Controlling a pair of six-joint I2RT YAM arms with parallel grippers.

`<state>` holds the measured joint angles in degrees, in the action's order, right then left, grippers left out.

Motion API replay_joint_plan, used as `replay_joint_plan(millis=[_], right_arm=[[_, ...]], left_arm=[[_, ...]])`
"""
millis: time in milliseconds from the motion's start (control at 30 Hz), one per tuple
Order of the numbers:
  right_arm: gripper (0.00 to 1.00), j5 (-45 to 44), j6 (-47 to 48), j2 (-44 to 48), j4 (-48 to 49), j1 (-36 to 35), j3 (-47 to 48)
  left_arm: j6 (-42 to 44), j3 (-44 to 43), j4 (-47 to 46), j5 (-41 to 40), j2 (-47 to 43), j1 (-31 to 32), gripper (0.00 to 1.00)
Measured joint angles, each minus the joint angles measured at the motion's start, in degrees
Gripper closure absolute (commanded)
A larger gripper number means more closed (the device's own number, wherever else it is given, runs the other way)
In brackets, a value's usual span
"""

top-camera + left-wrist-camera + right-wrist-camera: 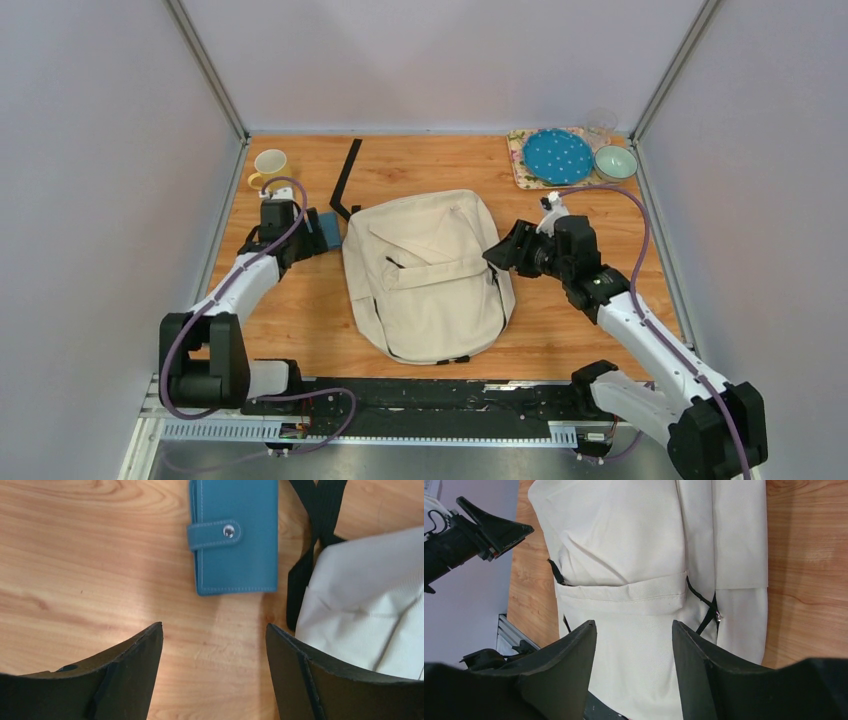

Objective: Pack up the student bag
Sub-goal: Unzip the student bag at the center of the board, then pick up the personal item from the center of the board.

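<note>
The student bag (428, 272), a cream backpack with black straps, lies flat in the middle of the table, its front flap pocket up. A blue wallet (234, 532) with a snap tab lies on the wood just left of the bag (365, 605). My left gripper (214, 630) hangs open above bare wood, just short of the wallet, nothing between its fingers. My right gripper (634, 625) is open over the bag's right side (639, 555), holding nothing. In the top view the left gripper (318, 232) is by the wallet (329, 231) and the right gripper (500, 250) at the bag's right edge.
A yellow-handled cup (269, 165) stands at the back left. A patterned tray (520, 160) at the back right holds a blue dotted plate (558, 156), a green bowl (615, 162) and a clear glass (601, 125). A black strap (346, 178) trails from the bag's top left.
</note>
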<state>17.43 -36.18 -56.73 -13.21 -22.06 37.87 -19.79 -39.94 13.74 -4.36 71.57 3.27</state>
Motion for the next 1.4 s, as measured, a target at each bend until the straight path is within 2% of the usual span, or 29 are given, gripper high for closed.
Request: replay_joint_plan(millis=[200,367,500,700,800,867,933,967,1267,1400], right_arm=[[0.4,0.11,-0.2,3.74,-0.98,-0.02,-1.31],[0.39,0.07,-0.22,4.79,-2.25,-0.04,-2.4],[0.39,-0.02,-0.39,5.57,-3.19,-0.04,-3.28],[0.39,-0.42,-0.63,5.73,-3.78,-0.04,-3.43],[0.39,-0.44,-0.68,5.73,-3.8,-0.04,-3.45],[0.39,-0.46,-0.7,5.7,-3.8,-0.04,-3.45],[0.39,-0.46,-0.81,5.66,-3.78,-0.04,-3.45],[0.39,-0.46,-0.83,5.6,-3.78,-0.04,-3.45],[0.39,-0.66,-1.18,5.51,-3.78,-0.04,-3.87],[0.39,-0.87,-1.51,5.51,-4.11,-0.04,-4.28]], left_arm=[[-2.43,-2.91,-5.99,7.61,9.01,-5.97,0.18],[-3.1,-5.75,-8.55,10.88,16.83,-7.26,0.19],[-3.56,-5.79,-10.03,13.07,20.06,-7.32,0.26],[-4.02,-6.34,-12.98,14.58,22.08,-7.48,0.48],[-4.11,-6.27,-13.62,14.53,22.69,-7.54,0.64],[-4.13,-6.19,-13.9,14.51,22.99,-7.54,0.82],[-4.39,-6.12,-14.21,14.47,23.06,-7.54,0.97],[-4.35,-6.08,-14.45,14.56,23.06,-7.54,1.0],[-4.33,-5.68,-14.84,14.67,22.47,-7.54,1.0],[-4.33,-3.89,-12.7,13.55,18.88,-7.54,1.0]])
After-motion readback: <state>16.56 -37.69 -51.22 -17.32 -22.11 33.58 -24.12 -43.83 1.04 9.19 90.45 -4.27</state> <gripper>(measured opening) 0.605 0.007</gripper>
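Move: The open left hand is bound for the blue wallet, whose middle lies about 10 cm ahead, 3 cm to its right and some 6 cm below. The black strap's middle is roughly 22 cm ahead and 8 cm right, the yellow mug about 24 cm ahead and 10 cm left, and the student bag's middle 27 cm right and 2 cm back. From the right hand the wallet is some 40 cm left, 13 cm ahead and 14 cm lower. The left hand reaches forward and sinks about 5 cm towards the near-left corner of the blue wallet, its left side rolling down some 15 degrees, then creeps a last centimetre forward while its wide-open fingers shut fully, pinching the wallet's near-left edge, before it starts back about 1.5 cm with a slight rise. Meanwhile the right hand, empty and still open, eases back and down a couple of centimetres by the bag's right side. ##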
